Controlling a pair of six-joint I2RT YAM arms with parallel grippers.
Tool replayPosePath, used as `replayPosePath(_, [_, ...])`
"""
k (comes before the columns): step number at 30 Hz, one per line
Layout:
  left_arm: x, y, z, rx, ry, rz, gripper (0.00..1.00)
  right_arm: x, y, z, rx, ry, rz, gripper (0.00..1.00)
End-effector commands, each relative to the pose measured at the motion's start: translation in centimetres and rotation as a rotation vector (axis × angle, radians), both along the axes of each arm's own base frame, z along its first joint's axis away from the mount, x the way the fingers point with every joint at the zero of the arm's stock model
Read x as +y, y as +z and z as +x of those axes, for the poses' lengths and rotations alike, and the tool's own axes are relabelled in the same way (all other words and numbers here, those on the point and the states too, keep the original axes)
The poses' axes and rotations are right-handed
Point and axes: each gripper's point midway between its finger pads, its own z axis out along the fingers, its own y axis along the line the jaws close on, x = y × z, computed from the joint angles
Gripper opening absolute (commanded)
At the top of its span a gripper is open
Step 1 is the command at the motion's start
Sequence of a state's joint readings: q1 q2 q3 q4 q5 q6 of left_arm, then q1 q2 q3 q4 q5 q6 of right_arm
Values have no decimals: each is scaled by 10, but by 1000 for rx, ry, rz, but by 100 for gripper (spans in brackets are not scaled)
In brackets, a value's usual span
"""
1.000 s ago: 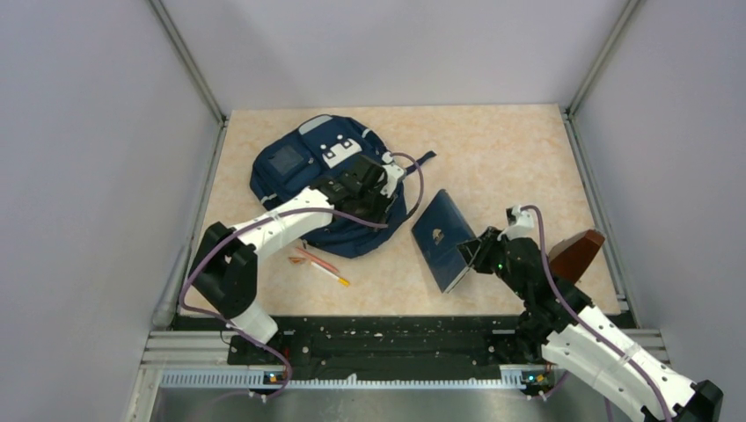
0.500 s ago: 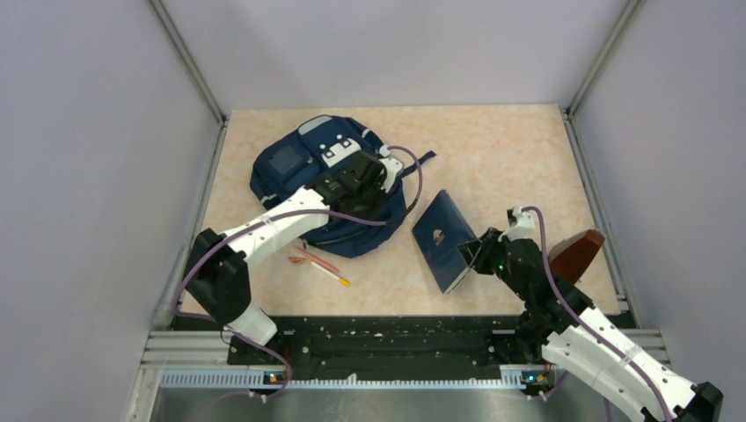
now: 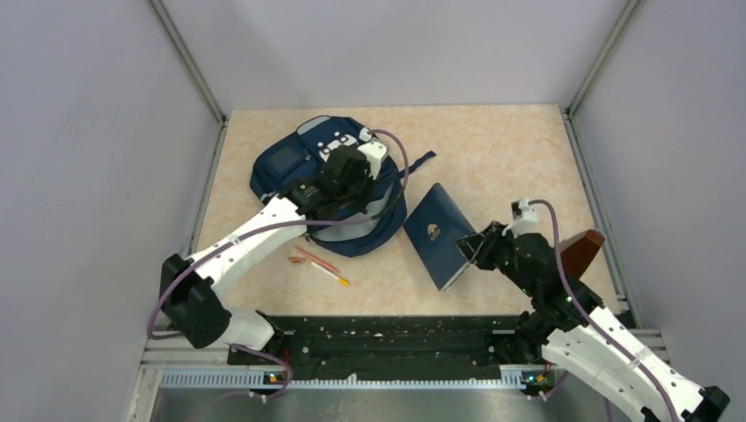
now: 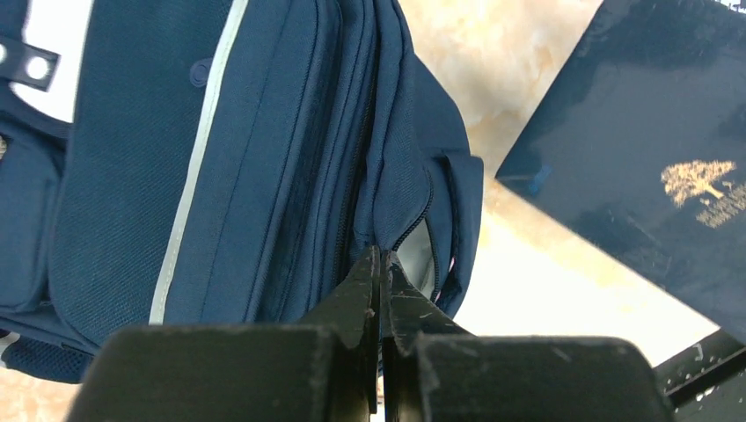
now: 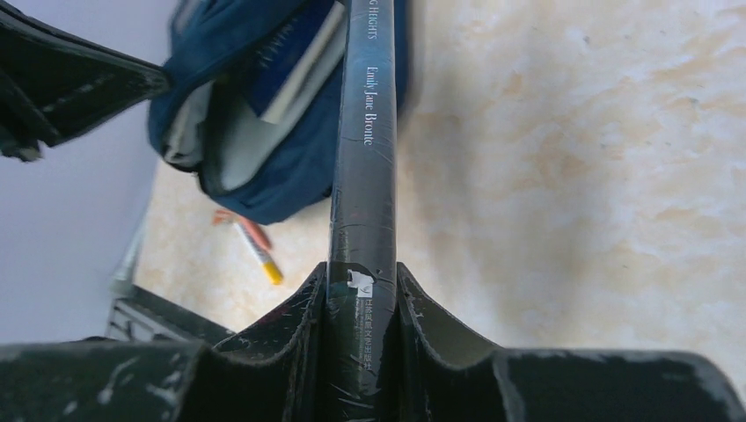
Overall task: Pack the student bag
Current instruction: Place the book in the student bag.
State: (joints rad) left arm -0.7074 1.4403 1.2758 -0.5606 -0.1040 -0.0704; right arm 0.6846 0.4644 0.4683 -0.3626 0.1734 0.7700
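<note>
The navy student bag lies at the back left of the table, its mouth turned toward the right. My left gripper is over it. In the left wrist view the jaws are pressed together on the fabric edge of the student bag beside the zip, where grey lining shows. My right gripper is shut on the spine of a dark navy book and holds it tilted just right of the bag. The right wrist view shows the book on edge between the fingers, with the bag's mouth beyond and another book inside.
Orange and yellow pens lie on the table in front of the bag, also visible in the right wrist view as pens. A brown object sits at the right edge behind my right arm. Metal rails border the table on both sides.
My left gripper has shut on the bag's opening edge and drawn back and to the left, lifting it. My right gripper has raised the book slightly.
</note>
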Motion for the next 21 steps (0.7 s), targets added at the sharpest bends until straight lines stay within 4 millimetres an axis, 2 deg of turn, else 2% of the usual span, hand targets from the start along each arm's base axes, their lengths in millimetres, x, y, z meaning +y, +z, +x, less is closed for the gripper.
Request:
replayPosePath(1, [-7, 83, 9, -235, 37, -238, 0, 14, 138, -1, -267, 38, 352, 0])
replayPosePath(3, [-4, 92, 8, -258, 45, -268, 0, 20, 151, -3, -288, 65, 411, 0])
replayPosePath(6, [-1, 96, 9, -263, 53, -277, 0, 36, 157, -1, -276, 115, 482, 0])
replayPosePath(10, [0, 96, 10, -264, 60, -295, 0, 63, 146, 6, -221, 193, 571, 0])
replayPosePath(14, [3, 96, 10, -263, 67, -309, 0, 82, 142, 11, -172, 244, 687, 0])
replayPosePath(17, [6, 96, 12, -266, 81, -316, 0, 88, 126, 17, -98, 224, 721, 0])
replayPosePath(21, [13, 94, 16, -267, 105, -326, 0, 84, 99, 23, -7, 152, 737, 0])
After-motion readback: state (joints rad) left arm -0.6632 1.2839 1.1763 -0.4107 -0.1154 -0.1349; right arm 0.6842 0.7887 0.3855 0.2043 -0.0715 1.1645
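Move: My right hand already holds the book by its edge. The bag's mouth, where the book is going, is about 23 cm to my right hand's left, 6 cm ahead and some 8 cm lower. The yellow marker lies around 31 cm left, 4 cm back and 15 cm down. From my left hand, which is pinching the mouth's upper rim, the middle of the mouth is about 2 cm left, 6 cm back and 8 cm below. I lift the book some 6 cm with my right hand, swing it about 8 cm left towards the bag's mouth, then sink again by 4 to 5 cm, rolling the hand so its left side rises by some 25 degrees. Meanwhile my left hand keeps its pinch on the rim and pulls it up nearly 5 cm, then holds it there. ##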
